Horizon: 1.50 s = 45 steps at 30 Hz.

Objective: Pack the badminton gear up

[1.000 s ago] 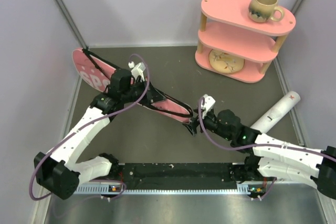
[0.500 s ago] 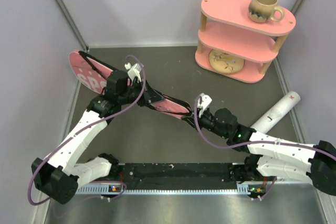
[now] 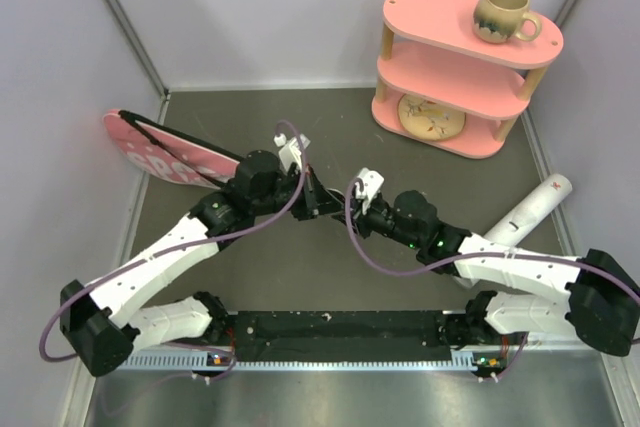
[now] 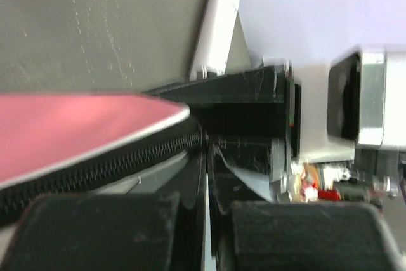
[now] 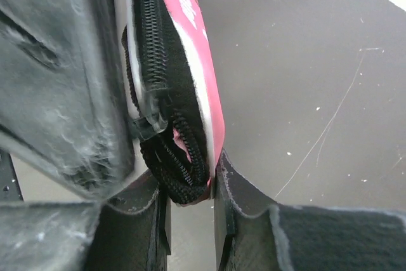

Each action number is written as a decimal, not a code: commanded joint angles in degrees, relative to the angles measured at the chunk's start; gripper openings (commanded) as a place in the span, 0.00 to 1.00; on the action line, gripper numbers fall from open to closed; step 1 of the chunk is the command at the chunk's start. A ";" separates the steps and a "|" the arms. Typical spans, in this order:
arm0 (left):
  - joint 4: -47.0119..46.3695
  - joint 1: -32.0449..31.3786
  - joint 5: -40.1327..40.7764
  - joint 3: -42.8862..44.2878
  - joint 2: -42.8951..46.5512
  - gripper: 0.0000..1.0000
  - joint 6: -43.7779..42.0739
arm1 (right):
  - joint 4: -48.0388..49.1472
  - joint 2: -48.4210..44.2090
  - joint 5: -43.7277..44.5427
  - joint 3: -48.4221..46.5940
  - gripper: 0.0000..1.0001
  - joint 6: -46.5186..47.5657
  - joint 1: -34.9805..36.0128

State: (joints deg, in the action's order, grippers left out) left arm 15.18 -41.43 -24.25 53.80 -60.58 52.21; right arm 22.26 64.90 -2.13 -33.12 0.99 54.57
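Observation:
The pink racket-shaped bag point(image 3: 160, 155) lies at the left, its wide end by the left wall and its narrow end running right under both grippers. My left gripper point(image 3: 318, 199) is shut at the bag's black zipper point(image 4: 95, 163), where the pink cover point(image 4: 70, 125) tapers to the fingertips point(image 4: 190, 176). My right gripper point(image 3: 352, 215) meets it from the right and is shut on the bag's narrow tip point(image 5: 190, 182), with zipper point(image 5: 149, 42) and pink fabric point(image 5: 206, 87) between its pads. The long white tube point(image 3: 530, 209) lies at the right, behind the right arm.
A pink three-tier shelf point(image 3: 455, 72) stands at the back right with a beige mug point(image 3: 505, 13) on top and a round patterned object point(image 3: 430, 115) on its lowest tier. Grey walls close in left, back and right.
The left gripper slid right along the bag to its narrow end. The bag's wide end swung toward the left wall. The right gripper moved left and closed on the bag's tip.

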 commanded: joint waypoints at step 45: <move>7.14 -2.69 36.20 -1.42 27.17 0.93 -21.97 | -51.25 -30.70 20.76 -0.87 0.93 -29.94 -16.25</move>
State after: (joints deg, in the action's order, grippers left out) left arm 22.57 -44.29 9.02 52.64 -36.53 32.84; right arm -21.65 38.94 15.05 -25.82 -36.64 38.83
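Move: The left gripper is shut at the zip pull of the racket bag; the bag's narrow end, where the zip finishes, lies roughly 3 cm to its right, 2 cm ahead and 2 cm below. The right gripper already pinches that end; the bare table spot for it is about 14 cm right of this hand, 2 cm back and 17 cm down. From the right hand, the shelf base lies some 31 cm ahead, 26 cm right, and the shuttlecock tube 1 cm ahead, 47 cm right, both about 14 cm below. Draw the left gripper right, forward and down to finish the zip pull's run at the bag's end, then open it wide and back off left and up, about 14 cm to the left. Keep the right pinch while you carry the bag's end right and down some 16 cm to the table, swinging the fingers clockwise to point forward and down; then open, lift about 8 cm and ease on right. ##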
